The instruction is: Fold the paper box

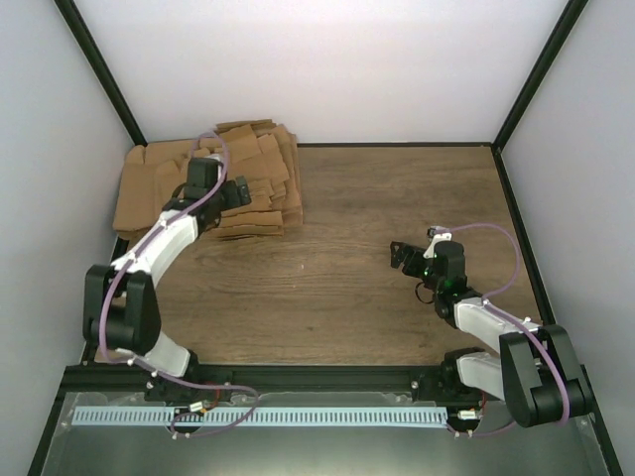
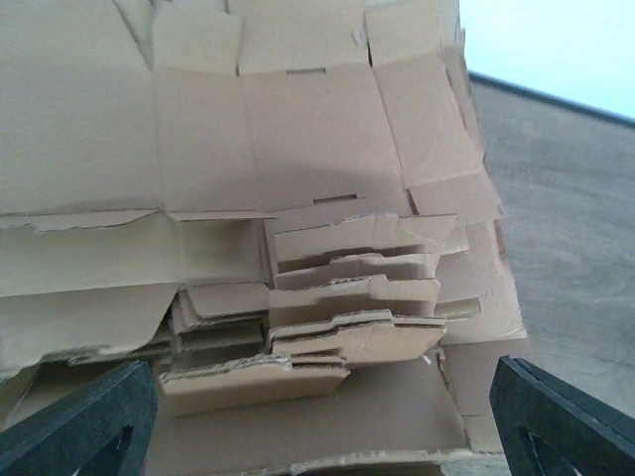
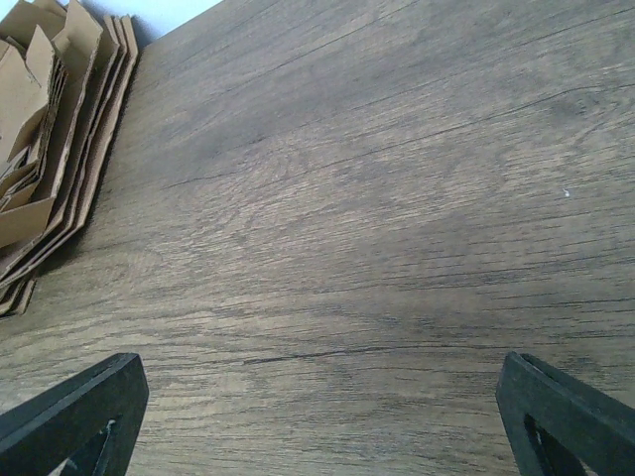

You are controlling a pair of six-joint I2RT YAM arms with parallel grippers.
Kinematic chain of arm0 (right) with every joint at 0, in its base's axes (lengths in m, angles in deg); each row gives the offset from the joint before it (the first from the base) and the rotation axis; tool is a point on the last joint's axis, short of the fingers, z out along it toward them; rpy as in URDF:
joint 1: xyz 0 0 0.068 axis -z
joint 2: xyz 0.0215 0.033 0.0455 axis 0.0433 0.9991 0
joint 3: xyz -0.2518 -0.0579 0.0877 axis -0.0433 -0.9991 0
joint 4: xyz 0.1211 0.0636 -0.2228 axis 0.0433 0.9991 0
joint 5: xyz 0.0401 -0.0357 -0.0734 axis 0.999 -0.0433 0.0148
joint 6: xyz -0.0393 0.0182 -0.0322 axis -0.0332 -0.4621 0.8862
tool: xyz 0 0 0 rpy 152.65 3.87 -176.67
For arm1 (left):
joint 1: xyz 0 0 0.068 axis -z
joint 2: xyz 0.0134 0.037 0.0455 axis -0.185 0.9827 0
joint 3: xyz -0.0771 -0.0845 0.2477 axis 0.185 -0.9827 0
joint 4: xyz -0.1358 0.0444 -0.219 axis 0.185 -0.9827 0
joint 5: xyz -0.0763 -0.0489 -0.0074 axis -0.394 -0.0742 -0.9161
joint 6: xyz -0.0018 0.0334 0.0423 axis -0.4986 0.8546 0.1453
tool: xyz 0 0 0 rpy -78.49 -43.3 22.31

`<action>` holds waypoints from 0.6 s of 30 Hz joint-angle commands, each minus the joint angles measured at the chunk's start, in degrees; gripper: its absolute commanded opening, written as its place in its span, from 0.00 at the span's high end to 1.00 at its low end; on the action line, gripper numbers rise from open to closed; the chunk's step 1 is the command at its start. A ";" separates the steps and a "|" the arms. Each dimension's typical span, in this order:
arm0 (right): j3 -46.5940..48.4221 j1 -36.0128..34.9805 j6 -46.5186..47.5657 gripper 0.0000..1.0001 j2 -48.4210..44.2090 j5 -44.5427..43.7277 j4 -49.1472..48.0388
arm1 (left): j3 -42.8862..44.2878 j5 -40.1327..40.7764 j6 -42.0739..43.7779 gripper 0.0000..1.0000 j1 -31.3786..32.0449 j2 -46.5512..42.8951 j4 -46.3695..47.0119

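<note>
An untidy pile of flat brown cardboard blanks (image 1: 263, 164) lies at the back left of the wooden table (image 1: 397, 198). No single paper box stands apart from it; I cannot pick one out. My left gripper (image 1: 236, 194) hovers over the pile's near edge, open. In the left wrist view the stacked blanks (image 2: 298, 149) fill the frame, and the dark fingers of the left gripper (image 2: 317, 416) stand wide apart with nothing held. My right gripper (image 1: 405, 256) is open above bare wood at the right. In its own view the right gripper (image 3: 317, 407) holds nothing.
White walls with black frame posts (image 1: 99, 69) close in the table on three sides. The pile's edge (image 3: 50, 149) shows at the upper left of the right wrist view. A metal rail (image 1: 258, 416) runs along the near edge by the arm bases.
</note>
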 commanded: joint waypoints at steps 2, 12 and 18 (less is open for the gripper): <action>0.60 -0.76 0.49 0.00 -0.56 -1.36 -0.05 | 9.96 -4.65 8.96 0.05 -0.12 8.87 -6.06; 0.80 -0.73 0.54 0.00 -0.19 -1.31 -0.05 | 31.49 -5.14 24.38 0.13 -0.16 25.08 -17.48; 0.80 -0.75 0.54 0.00 -0.02 -1.19 0.00 | 53.61 -10.26 30.80 0.35 -0.15 39.90 -30.09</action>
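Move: From the left hand, open above the near part of the cardboard stack, the far right panel of the top paper box lies about 14 cm ahead, 4 cm to the right and some 7 cm below. Standing flaps lie almost straight underneath, 1 cm ahead, 2 cm right and 9 cm down; the stack's right edge is 13 cm right, 3 cm ahead and 11 cm down. From the idle right hand that panel is about 27 cm ahead, 39 cm left, at roughly its height. Reaching forward over the top box, the left hand travels about 12 cm out and 4 cm to the right towards the far right panel, dipping a couple of centimetres early on. The wrist swings some 20 degrees clockwise while its left side rolls up, and late in the reach the fingers, until then nearly wide open, draw in to about two thirds, with no cardboard seen between them. ##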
